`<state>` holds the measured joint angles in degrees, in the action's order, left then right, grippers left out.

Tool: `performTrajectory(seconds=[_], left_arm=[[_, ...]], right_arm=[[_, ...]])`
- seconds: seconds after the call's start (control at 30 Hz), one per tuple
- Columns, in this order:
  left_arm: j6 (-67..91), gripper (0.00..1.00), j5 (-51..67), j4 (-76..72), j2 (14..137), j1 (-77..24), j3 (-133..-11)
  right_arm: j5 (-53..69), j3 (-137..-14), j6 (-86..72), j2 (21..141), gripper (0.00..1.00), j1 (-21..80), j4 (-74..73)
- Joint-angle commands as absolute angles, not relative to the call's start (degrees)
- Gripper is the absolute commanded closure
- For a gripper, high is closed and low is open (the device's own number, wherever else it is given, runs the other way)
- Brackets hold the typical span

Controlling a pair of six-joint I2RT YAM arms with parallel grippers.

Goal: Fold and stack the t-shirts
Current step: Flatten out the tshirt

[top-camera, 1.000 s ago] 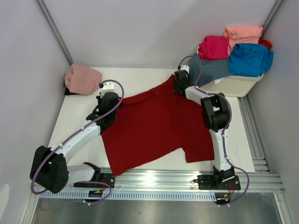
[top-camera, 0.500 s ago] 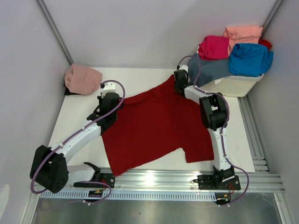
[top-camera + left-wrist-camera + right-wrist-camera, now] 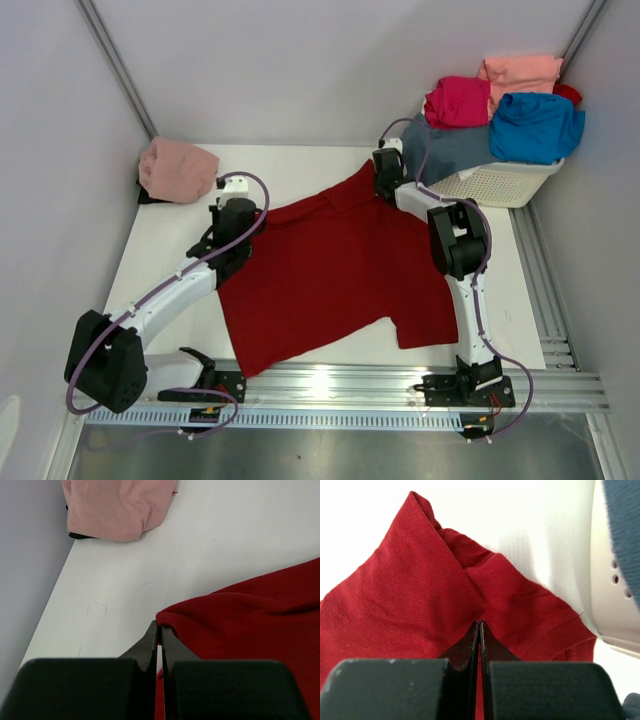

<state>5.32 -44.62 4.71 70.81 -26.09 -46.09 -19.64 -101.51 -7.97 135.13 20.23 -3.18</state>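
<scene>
A large dark red t-shirt (image 3: 330,270) lies spread over the white table, one sleeve pointing to the far right. My left gripper (image 3: 240,215) is shut on a fold at its left edge; in the left wrist view the cloth (image 3: 250,620) bunches at the tips of that gripper (image 3: 160,627). My right gripper (image 3: 385,182) is shut on the shirt's far corner next to the basket. In the right wrist view its jaws (image 3: 480,623) pinch a crease of the red cloth (image 3: 420,595).
A white lattice basket (image 3: 500,182) at the back right holds magenta (image 3: 458,100), salmon (image 3: 520,70), bright blue (image 3: 535,125) and slate grey-blue (image 3: 455,145) shirts. A dusty pink shirt (image 3: 178,168) lies at the back left corner. Walls close both sides.
The right gripper's jaws have closed onto the red shirt's far corner. The left arm and the shirt have barely moved.
</scene>
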Motion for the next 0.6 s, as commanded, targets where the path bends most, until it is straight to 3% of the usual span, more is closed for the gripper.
performTrajectory(seconds=[0.0,0.27,0.57], left_arm=[[1.76,0.99,-46.58,0.71,68.38,-26.54,-46.32],[-10.09,0.99,-49.92,-8.08,59.61,-26.46,-43.95],[-14.76,0.99,-49.31,-8.26,47.21,-26.46,-43.15]], right_arm=[[-20.74,-104.41,-5.45,129.03,1.00,19.95,-2.90],[-22.85,-106.61,-0.26,114.36,1.00,19.34,-1.85],[-24.08,-114.51,6.50,94.67,1.00,17.06,-2.19]])
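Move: Both hands already pinch the t-shirt's far edge. Its middle lies about 29 cm back and 9 cm to the left of the right hand and roughly 3 cm below it; from the left hand it is some 20 cm right, 6 cm back and 14 cm down. The laundry basket stands about 20 cm to the right of the right hand and about 2 cm farther out, with the blue-grey garment hanging roughly 10 cm right and 3 cm ahead. The folded pink cloth is about 21 cm ahead of the left hand, 14 cm left and 14 cm lower. Keeping its pinch on the t-shirt, the right hand whips it up off the table by about 40 cm, slowly at first and then very fast, drifting back and to the right late in the rise as its fingers tip up some 40 degrees to roughly level. The left hand, also still shut on its part of the far edge, rises about 12 cm with a little travel back and to the left, its fingertips tilting up to about level. ##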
